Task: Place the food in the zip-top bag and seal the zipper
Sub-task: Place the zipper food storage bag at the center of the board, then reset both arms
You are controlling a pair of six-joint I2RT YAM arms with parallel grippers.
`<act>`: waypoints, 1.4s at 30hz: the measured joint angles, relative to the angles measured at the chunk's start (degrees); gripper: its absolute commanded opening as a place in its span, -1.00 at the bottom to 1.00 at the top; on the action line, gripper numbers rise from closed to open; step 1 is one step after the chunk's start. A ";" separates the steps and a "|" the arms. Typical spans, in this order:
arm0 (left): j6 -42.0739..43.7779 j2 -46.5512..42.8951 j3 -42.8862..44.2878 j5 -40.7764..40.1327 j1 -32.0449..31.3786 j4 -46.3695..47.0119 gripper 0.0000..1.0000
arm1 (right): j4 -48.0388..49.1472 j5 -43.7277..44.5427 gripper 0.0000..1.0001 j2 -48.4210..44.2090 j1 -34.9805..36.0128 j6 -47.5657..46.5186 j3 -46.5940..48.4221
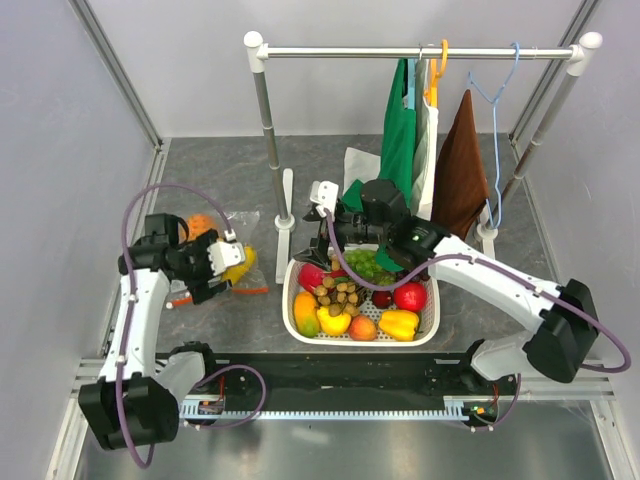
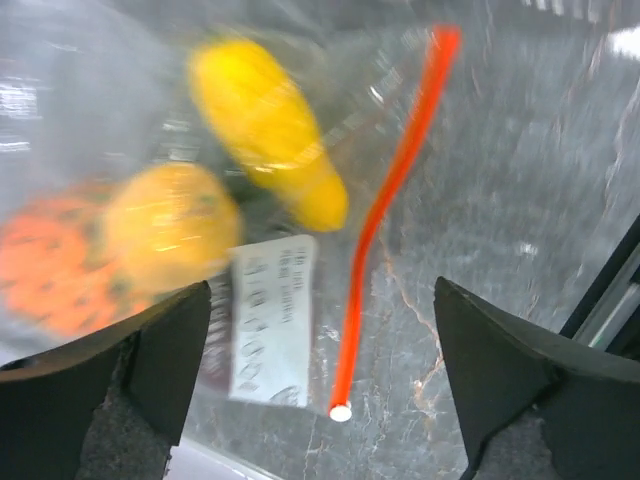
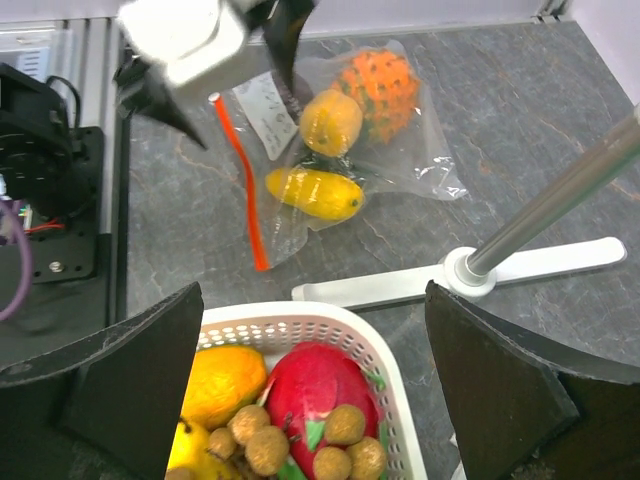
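Note:
The zip-top bag [image 3: 420, 160] lies flat on the grey table at the left. Inside it are the food pieces: an orange pineapple [image 3: 385, 80] and two yellow fruits [image 3: 330, 120] [image 2: 265, 125]. The orange-red zipper [image 2: 395, 190] runs along the bag's mouth, with its white slider tab [image 2: 341, 411] at the near end. My left gripper [image 2: 320, 300] is moving open well above the table, holding nothing. My right gripper [image 3: 312, 295] is open and empty over the far left corner of the white basket [image 3: 330, 320].
The white basket [image 1: 295, 300] of mixed toy fruit stands at the centre front. A clothes rack's white foot [image 1: 286, 215] and pole lie between bag and basket. Green and brown cloths [image 1: 460, 165] hang at the back right.

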 measured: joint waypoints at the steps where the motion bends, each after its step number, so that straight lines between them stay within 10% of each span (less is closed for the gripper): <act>1: -2.12 -0.72 2.12 1.20 0.02 -1.05 0.99 | -0.46 -0.09 0.96 -0.72 0.17 0.09 0.00; 11: -35.85 6.29 31.41 10.84 0.00 -2.86 1.00 | -12.00 -1.22 0.96 -10.40 3.41 -2.12 2.32; 23: -55.25 4.81 32.41 14.47 0.00 -1.75 1.00 | -24.81 12.55 0.96 -35.04 2.80 -7.26 5.20; 30: -57.16 1.57 26.67 11.32 0.00 1.33 1.00 | -25.59 26.84 0.96 -47.06 -16.37 3.76 0.57; 42: -56.87 -7.32 15.82 2.71 0.00 5.29 1.00 | -30.67 21.75 0.96 -63.08 -38.14 14.99 -8.98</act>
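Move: The food bag already lies flat below the open left gripper, its middle about 5 cm ahead, 3 cm right and 8 cm down; its red zipper runs crosswise, centred about 4 cm back and 2 cm right of that gripper. From the right gripper, the bag is some 20 cm left, 2 cm ahead and 22 cm lower, the fruit basket roughly 13 cm right and 9 cm back, and the white rack foot 5 cm left and 7 cm ahead. Raise the open left gripper away from the bag, about 18 cm up while easing forward and right, then sink roughly 6 cm; turn it some 40 degrees counter-clockwise and let its fingers point less steeply down. Draw the open right gripper back and up, then swing it over 30 cm right, away from the bag and past the basket, turning clockwise and sinking a little at the end. ##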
